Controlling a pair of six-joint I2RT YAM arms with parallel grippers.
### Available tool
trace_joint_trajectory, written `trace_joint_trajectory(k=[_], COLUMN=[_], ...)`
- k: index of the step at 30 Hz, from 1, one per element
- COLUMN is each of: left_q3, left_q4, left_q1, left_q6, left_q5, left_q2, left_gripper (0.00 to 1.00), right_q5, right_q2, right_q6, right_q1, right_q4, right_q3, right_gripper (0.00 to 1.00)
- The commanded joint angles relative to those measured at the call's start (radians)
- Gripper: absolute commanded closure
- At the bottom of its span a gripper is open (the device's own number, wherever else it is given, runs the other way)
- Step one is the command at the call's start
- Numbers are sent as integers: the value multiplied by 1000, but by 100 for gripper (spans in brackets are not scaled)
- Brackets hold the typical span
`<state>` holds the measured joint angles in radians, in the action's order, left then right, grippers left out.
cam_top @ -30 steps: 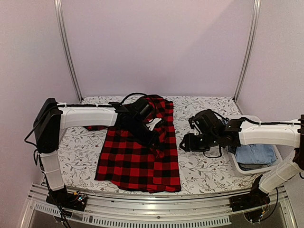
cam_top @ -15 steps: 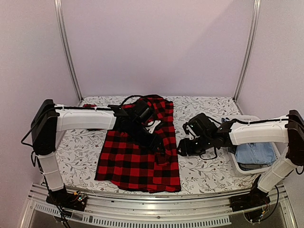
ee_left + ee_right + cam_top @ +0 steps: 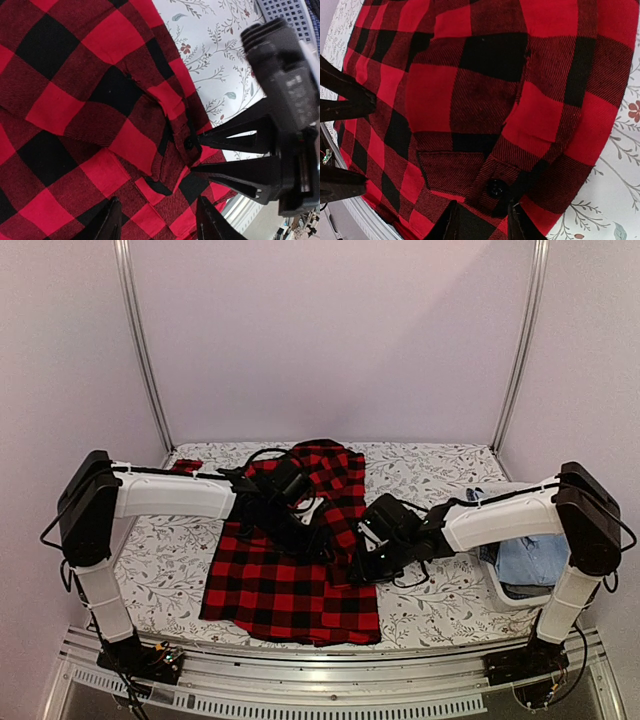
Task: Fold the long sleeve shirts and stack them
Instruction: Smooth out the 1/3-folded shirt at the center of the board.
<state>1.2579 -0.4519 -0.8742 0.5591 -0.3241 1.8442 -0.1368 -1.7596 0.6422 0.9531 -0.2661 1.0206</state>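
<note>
One long sleeve shirt [image 3: 280, 580], red-and-black check, lies spread on the flowered table. My left gripper [image 3: 318, 540] hovers over its right half. In the left wrist view it [image 3: 159, 222] is open, with nothing between its fingers and cloth [image 3: 75, 100] below. My right gripper [image 3: 358, 565] is at the shirt's right edge. Its two fingers [image 3: 235, 142] flank a folded cuff [image 3: 187, 142] that carries a black button [image 3: 496, 188]. In the right wrist view the gripper [image 3: 484, 222] stands partly open, and the cuff cloth lies between the tips.
A white basket [image 3: 497, 585] holding blue denim clothes [image 3: 535, 560] stands at the table's right side, under the right arm. A bit of red cloth [image 3: 185, 467] shows behind the left arm. Metal frame posts [image 3: 140, 340] rise at the back corners.
The right arm has moved down and slightly left from just beside the shirt to the shirt's right edge, and its jaws have narrowed. The left gripper has opened and let go of the cloth.
</note>
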Motion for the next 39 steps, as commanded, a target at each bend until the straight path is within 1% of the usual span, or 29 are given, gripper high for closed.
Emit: trace_joint_trajectory(k=[1,10,15,20,24,26,30,33,36,39], left_q3=[-22,-53,-69,-86,-107,-117,-137,-149,-160,-172], left_q4=[32,47,57,65,79,85,101,107,112,125], left_q1=[18,23,26,30,37,41,46,51,55,59], left_q6=[11,12,13,10,7,7,6,4,-1,-4], left_q5=[9,9,7,7,4,1,-5,-10,-7,-10], left_q2=[-29,-44,-55,-69,-85,-90,-103,-110,-115,-120], left_gripper=[50,51,51,51,51,51,51,51,51,51], right_q5=[1,58,98,131,129,127,125,131,131,125], right_q2=[-43,-75,-70,-100,-120,-130,-144,-131,-104,-81], right_q6=[36,59,72,75,76,74,70,56,29,1], right_q1=[10,35,38,45,49,50,53,58,60,69], right_q4=[-6,-75,-96,-134,-136,-141,-180,-243,-317,-389], right_q3=[19,56,66,105,128,139,176,210,231,241], right_gripper=[69,69,68,65,65,68,86,95,100,100])
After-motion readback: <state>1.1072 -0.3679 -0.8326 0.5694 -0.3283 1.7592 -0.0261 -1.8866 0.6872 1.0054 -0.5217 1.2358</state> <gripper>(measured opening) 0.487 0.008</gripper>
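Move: The sleeve cuff with its button lies just below the right hand, about 1 cm ahead, 1 cm to its left and 2 cm down. From that hand the shirt's right folded edge runs some 4 cm to the right, level with it, and the middle of the hem is roughly 15 cm back and 9 cm left. From the left hand the cuff is about 5 cm right, 2 cm back and 5 cm lower. Right hand sinks about 2 cm, pinches the cuff, then rises slightly; open left hand drifts 3 cm left. ##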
